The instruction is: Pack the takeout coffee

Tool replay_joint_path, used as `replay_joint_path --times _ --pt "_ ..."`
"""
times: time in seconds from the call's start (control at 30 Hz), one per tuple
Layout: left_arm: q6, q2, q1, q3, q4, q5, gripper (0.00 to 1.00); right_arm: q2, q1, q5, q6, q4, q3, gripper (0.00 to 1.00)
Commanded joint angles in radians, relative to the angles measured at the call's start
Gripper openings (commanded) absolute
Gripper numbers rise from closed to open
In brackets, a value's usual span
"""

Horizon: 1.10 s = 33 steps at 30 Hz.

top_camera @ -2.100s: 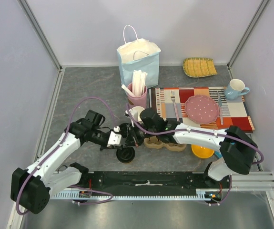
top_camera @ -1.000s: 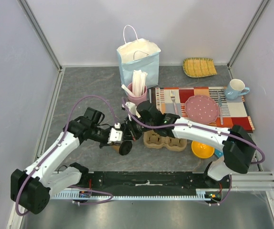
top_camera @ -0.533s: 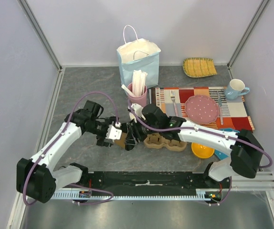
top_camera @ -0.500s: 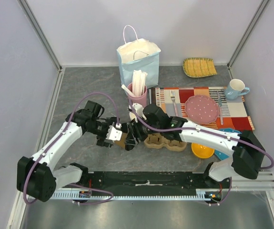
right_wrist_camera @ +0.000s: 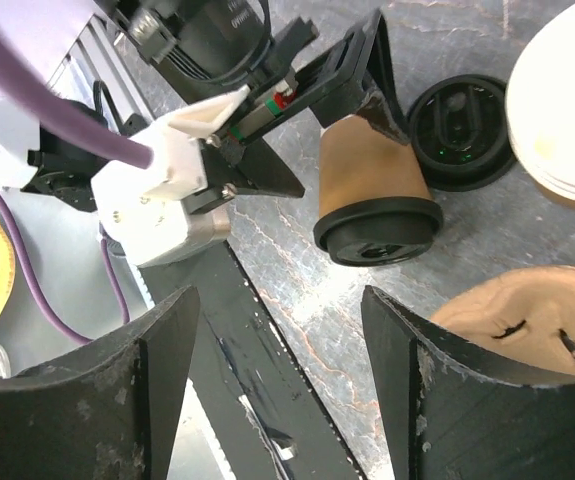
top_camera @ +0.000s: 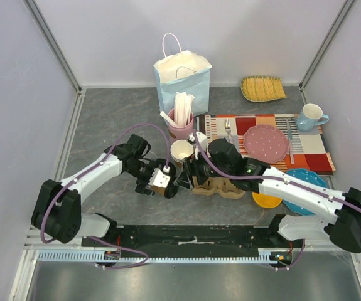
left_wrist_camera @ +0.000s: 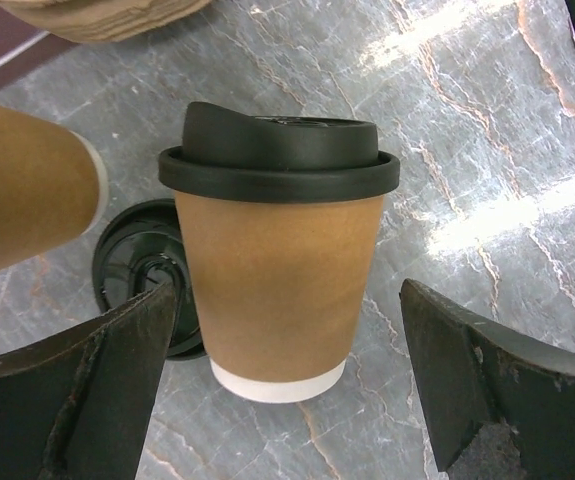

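The takeout coffee (left_wrist_camera: 279, 262), a brown paper cup with a black sip lid, lies on its side on the grey table. My left gripper (left_wrist_camera: 287, 395) is open around it, one finger (left_wrist_camera: 102, 395) on each side, neither touching. From above, the coffee (top_camera: 169, 186) sits at the left gripper (top_camera: 162, 182). My right gripper (right_wrist_camera: 282, 400) is open and empty, just short of the coffee (right_wrist_camera: 372, 190); from above the right gripper (top_camera: 189, 174) is to the cup's right. A loose black lid (right_wrist_camera: 462, 130) lies flat behind the cup, next to a lidless paper cup (right_wrist_camera: 562, 100).
A pulp cup carrier (top_camera: 218, 187) lies right of the coffee. The lidless cup (top_camera: 182, 150) and a pink holder of stirrers (top_camera: 181, 122) stand behind it, with a light-blue paper bag (top_camera: 182, 78) further back. A placemat (top_camera: 306, 147) with plate, cutlery and mug lies right.
Both grippers have opened. The left one let go of the lidded cup, which now lies on its side on the table. The right arm has pulled back to the right.
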Motion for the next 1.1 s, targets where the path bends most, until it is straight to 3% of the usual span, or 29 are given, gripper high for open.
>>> replay_joint_path --times 0.0,0.13,0.23,0.47,0.57,0.7,0.93,1.0,1.07 --pt "0.021 0.035 -0.006 -0.022 0.057 0.047 1.0 -0.071 -0.016 0.045 0.01 0.012 -0.027 0.75" --pt "0.026 0.035 -0.018 -0.064 0.104 0.041 1.0 -0.085 -0.029 0.045 0.005 -0.008 -0.028 0.75" --pt "0.053 0.023 -0.024 -0.097 0.119 0.027 0.94 -0.088 -0.033 0.047 0.007 -0.009 -0.028 0.75" --pt "0.061 -0.007 -0.029 -0.124 0.101 0.022 0.54 -0.075 -0.036 0.037 0.005 -0.009 -0.024 0.78" --pt "0.029 -0.02 -0.029 -0.108 0.066 0.042 0.45 -0.073 -0.038 0.037 0.007 -0.012 -0.021 0.84" --pt "-0.124 -0.043 -0.011 -0.02 0.037 0.131 0.45 -0.075 -0.05 0.054 0.031 -0.029 -0.016 0.97" --pt "-0.367 -0.101 0.057 0.129 -0.052 0.468 0.47 -0.076 -0.065 0.057 0.082 -0.071 0.025 0.98" --pt "-0.416 -0.129 0.063 0.124 0.0 0.511 0.47 -0.085 -0.07 0.051 0.099 -0.081 0.042 0.98" --pt "-0.578 -0.172 0.063 0.101 0.094 0.551 0.47 -0.088 -0.071 0.053 0.105 -0.094 0.08 0.98"
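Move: The lidded coffee cup lies on its side just under the open left hand, its middle about 2 cm back, 2 cm right and 4 cm below, lid end pointing right. The loose black lid sits some 5 cm forward of the cup; the paper cup stack is roughly 7 cm ahead and 8 cm right of the left hand, the carton carrier about 19 cm right, level. From the right hand, the cup is about 6 cm left, 2 cm ahead and 15 cm lower. The lidded cup is taken around its brown side by the left hand, which sinks about 3 cm while easing back 2, closes, then lifts it some 12 cm, drawing it right towards the right hand as the fingers swing up some 20 degrees to point more nearly level. The right hand shifts about 3 cm right and opens wide, without visible contact. ##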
